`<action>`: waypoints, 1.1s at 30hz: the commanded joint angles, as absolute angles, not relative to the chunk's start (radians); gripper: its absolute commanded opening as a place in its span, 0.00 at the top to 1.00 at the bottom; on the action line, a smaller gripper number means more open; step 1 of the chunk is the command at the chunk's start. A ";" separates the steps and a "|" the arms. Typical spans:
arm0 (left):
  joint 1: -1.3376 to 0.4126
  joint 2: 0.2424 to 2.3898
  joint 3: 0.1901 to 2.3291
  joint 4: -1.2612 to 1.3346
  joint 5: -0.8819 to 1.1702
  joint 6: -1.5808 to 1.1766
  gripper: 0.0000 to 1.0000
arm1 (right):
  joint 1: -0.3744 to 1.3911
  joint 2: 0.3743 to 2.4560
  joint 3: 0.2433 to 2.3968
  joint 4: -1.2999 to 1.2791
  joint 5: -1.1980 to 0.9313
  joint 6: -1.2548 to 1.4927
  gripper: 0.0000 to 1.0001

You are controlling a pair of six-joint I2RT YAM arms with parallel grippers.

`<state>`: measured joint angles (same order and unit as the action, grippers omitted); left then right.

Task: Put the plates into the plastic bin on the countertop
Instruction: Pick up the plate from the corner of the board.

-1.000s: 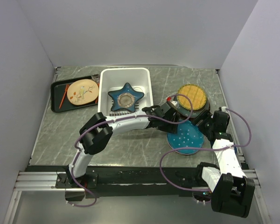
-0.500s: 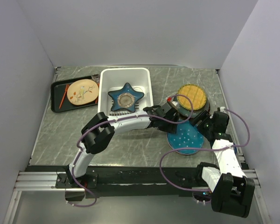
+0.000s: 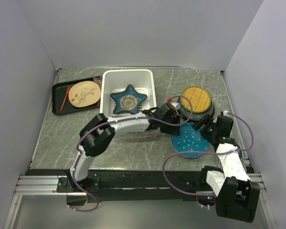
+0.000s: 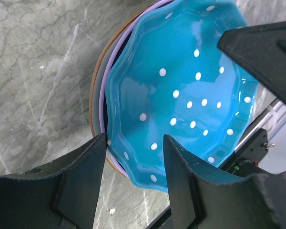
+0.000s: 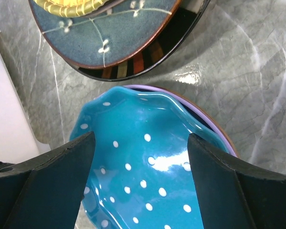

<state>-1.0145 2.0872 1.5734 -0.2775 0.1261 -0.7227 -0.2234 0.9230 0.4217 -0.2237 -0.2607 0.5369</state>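
A teal dotted plate point(image 3: 189, 141) tops a stack at the front right, over a lavender plate point(image 4: 102, 102) and a tan-rimmed one point(image 4: 92, 95). It sits tilted, with a dark gap above the lavender plate. My left gripper point(image 4: 136, 143) is closing on its near rim, one finger inside the bowl and the other at the outer edge. My right gripper point(image 5: 140, 143) hangs open over the plate's other side. The white plastic bin point(image 3: 150, 83) holds a blue star-shaped plate point(image 3: 128, 99). A yellow woven plate point(image 3: 196, 98) lies on a dark teal plate point(image 5: 109, 38).
A flat black tray point(image 3: 59, 93) at the back left carries a tan patterned plate point(image 3: 84, 92) and a red stick. The grey-green marbled countertop point(image 3: 133, 148) spans the area, with walls on three sides. The yellow stack sits just behind the teal plate.
The left gripper's jaws have narrowed onto the teal plate's rim and its wrist has drawn slightly left. The right arm has edged a little closer.
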 commanded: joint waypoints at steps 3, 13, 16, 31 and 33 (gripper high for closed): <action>-1.019 2.069 1.571 -0.201 0.166 -0.756 0.52 | -0.227 0.917 0.416 -0.176 -0.285 0.532 0.16; -1.019 2.137 1.641 -0.325 0.055 -0.727 0.76 | -0.227 0.913 0.408 -0.172 -0.295 0.534 0.16; -1.019 2.146 1.641 -0.330 0.043 -0.726 0.81 | -0.227 0.913 0.408 -0.172 -0.299 0.534 0.16; -1.017 2.108 1.661 -0.370 -0.026 -0.703 0.99 | -0.229 0.764 0.463 -0.241 -0.295 0.511 0.13; -1.017 2.094 1.666 -0.385 -0.041 -0.695 0.99 | -0.227 0.724 0.475 -0.255 -0.270 0.509 0.13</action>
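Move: At the near right of the table, the dotted blue plate on top of its stack has its middle about 8 cm right of the left hand and 2 cm back, just below it; its left rim is already between the open fingers. From that hand, the stack with the yellow basket is some 17 cm ahead and 11 cm right, the plastic bin about 18 cm ahead and 22 cm left. From the right hand the blue plate's middle lies roughly 5 cm back, 4 cm left and 2 cm lower. Closing from about half open to all but shut, the left fingers pinch the blue plate's left rim while the hand edges about 1.5 cm forward along it and settles about 1 cm lower. The right hand, wide open over the plate, stays nearly still, then rises some 3 cm away from it, its fingertips tipping up by about 5 degrees. ##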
